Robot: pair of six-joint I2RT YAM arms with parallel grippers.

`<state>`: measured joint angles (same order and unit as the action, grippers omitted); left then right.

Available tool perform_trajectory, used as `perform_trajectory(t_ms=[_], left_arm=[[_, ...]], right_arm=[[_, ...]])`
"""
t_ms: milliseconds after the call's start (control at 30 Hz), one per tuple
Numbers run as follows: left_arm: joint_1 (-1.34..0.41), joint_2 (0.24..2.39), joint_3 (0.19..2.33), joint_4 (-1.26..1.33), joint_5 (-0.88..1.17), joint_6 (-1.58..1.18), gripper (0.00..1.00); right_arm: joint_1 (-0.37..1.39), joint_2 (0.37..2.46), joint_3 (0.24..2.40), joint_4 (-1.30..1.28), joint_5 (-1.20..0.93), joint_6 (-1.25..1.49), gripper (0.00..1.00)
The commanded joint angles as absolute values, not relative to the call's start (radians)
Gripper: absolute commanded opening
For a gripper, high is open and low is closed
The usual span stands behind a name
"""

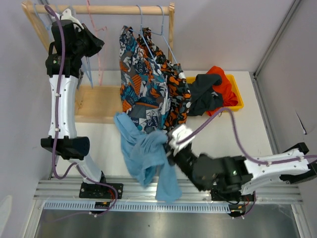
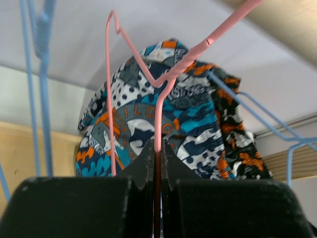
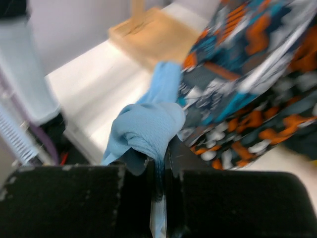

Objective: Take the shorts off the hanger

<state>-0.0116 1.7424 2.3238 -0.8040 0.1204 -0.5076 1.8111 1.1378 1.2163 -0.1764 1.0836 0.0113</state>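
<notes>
The light blue shorts (image 1: 143, 156) hang off the hanger, bunched in my right gripper (image 1: 169, 148), which is shut on a fold of them (image 3: 148, 126) just in front of the rack. My right gripper (image 3: 159, 153) has the cloth pinched between its jaws. My left gripper (image 1: 99, 45) is up at the rack's left end, shut on the wire of a bare pink hanger (image 2: 171, 74). In the left wrist view that gripper (image 2: 158, 151) clamps the wire upright. Blue-and-orange print shorts (image 1: 138, 79) and orange-black-white blotch shorts (image 1: 176, 91) hang on blue hangers (image 1: 151, 29).
A yellow bin (image 1: 237, 94) at the back right holds orange shorts (image 1: 223, 84) and dark grey shorts (image 1: 203, 94). The wooden rack's rod (image 1: 109, 9) and base board (image 1: 99, 101) stand at the back. More blue hangers (image 2: 42, 99) hang beside my left gripper.
</notes>
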Motion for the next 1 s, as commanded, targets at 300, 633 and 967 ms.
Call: perform_trajectory(t_ms=[300,633,967], left_arm=[[-0.005,1.566,2.083,-0.747,0.189,-0.465,0.89],[-0.005,1.415,1.849,-0.686,0.261,-0.462,0.99],[-0.005,1.255,1.658,-0.607,0.363,-0.457,0.99]], right_arm=[[1.392,1.239,1.998,0.034,0.935,-0.662,0.0],[0.858,1.526,2.453,-0.072,0.674,-0.632,0.0],[0.353,1.696,2.476,-0.014,0.373,-0.198,0.0]])
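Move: The right hand already holds the light-blue shorts. From it the yellow basket lies some 42 cm ahead, 26 cm right and 34 cm below; in it the dark shorts sit about 42 cm ahead and 22 cm right, the orange ones 45 cm ahead and 32 cm right. The left hand holds the pink hanger, with the rail about 4 cm ahead, straight above by roughly 10 cm. Keeping its pinch on the light-blue shorts, the right hand sweeps up about 35 cm while swinging right past the hanging patterned shorts, then drives forward some 30 cm in all, turning about 50 degrees clockwise and sinking slightly at the end, high above the basket's near side. The left hand first sinks about 3 cm to set the pink hanger on the rail, opens wide to let go of it, and backs off some 10 cm towards its base, still sinking. ##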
